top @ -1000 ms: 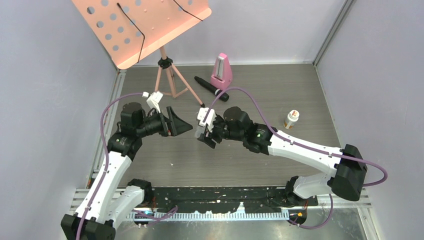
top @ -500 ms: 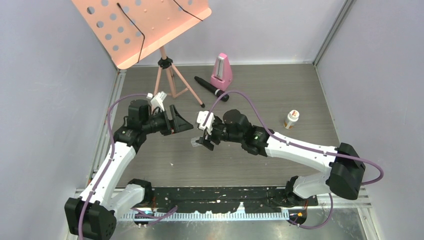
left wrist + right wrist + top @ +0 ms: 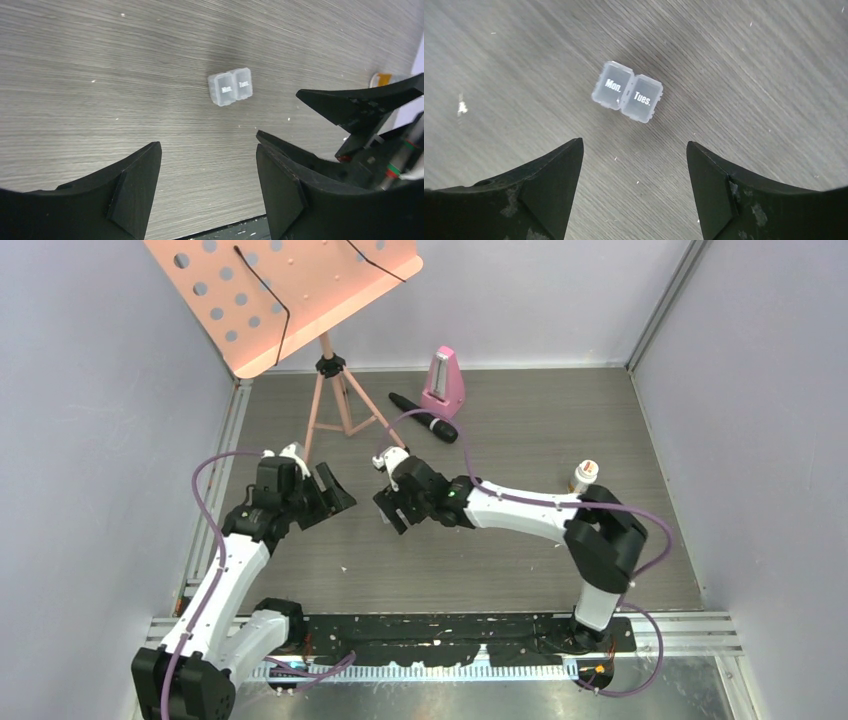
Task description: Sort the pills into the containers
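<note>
The containers (image 3: 628, 91) are one small clear box of two joined compartments, lids shut, marked "Mon." and "Tues.". The box lies flat on the grey wood-grain table (image 3: 520, 550), touching neither gripper. My right gripper (image 3: 634, 142) hangs open above it, with the box just ahead of its fingertips; in the top view this gripper (image 3: 388, 510) hides the box. My left gripper (image 3: 207, 142) is open and empty, to the left of the box (image 3: 230, 89) and pointing toward it; it shows in the top view too (image 3: 338, 492). I cannot make out any pills.
A white-capped, orange-labelled bottle (image 3: 584, 476) stands at the right, beside the right arm's elbow. At the back are a pink music stand (image 3: 335, 400), a pink metronome (image 3: 444, 386) and a black microphone (image 3: 424, 418). Grey walls close in the left, back and right.
The right gripper has moved down over the box and opened wider, its elbow swinging up. The left gripper has drawn back to the left and its jaws have narrowed a little.
</note>
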Controlling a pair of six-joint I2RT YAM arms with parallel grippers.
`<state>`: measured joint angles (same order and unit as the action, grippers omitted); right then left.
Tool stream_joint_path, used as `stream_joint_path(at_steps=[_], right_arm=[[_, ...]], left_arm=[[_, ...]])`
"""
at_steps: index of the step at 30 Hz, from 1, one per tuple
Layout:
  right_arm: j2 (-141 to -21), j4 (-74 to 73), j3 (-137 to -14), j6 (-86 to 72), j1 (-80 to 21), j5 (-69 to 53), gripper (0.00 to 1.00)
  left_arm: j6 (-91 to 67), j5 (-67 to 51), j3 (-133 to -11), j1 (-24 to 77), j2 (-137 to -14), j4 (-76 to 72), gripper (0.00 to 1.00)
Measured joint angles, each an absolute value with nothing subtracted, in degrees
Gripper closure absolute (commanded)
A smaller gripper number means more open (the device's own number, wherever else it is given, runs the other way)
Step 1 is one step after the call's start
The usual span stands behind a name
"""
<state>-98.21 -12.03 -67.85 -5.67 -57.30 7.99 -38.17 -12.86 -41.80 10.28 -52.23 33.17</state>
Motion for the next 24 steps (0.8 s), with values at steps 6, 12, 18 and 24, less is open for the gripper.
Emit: stream_joint_path(at_steps=[6,12,18,24], right_arm=[[-106.5,-20.1,-75.7,-13.7,-57.3,13.5,0.19],[-116.4,-29.3,-89.9,-27.6,-57.1,20.4,0.31],[-122.8,-34.9,-97.1,-32.8,-55.6,23.7,0.45],[-126.7,-36.1,-98.3,-32.2,-52.4,22.1,0.48]], left_arm=[[-38.4,-8.8,-41.8,10.1,-51.3,35.8,0.28],[-38.6,-6.3,-41.8,10.0,-51.0,37.4,0.27],[-38.6,-5.5,-41.8,10.0,-50.3,38.2,0.27],[-38.6,-5.4,-41.8,10.0,-50.0,38.2,0.27]])
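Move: The small pill container (Mon./Tues.) sits about 4 cm ahead of the open right hand, 2 cm to its left and 8 cm below. The nearest foot of the music stand is some 17 cm straight ahead of the hand, and the microphone 24 cm ahead and 5 cm to its right, both about 9 cm below. From the left hand, the container is roughly 6 cm ahead, 8 cm to the right and 13 cm below. The right hand swings forward and down, some 7 to 8 cm each way, crossing over the pill container and sinking low to the table just beyond its far, right-hand side, while the wrist turns about 35 degrees clockwise and tips more steeply down, and the fingers close from wide open to about half with nothing between them. The left hand, still open, eases about 2.5 cm to its left, away from the container, then stays. ##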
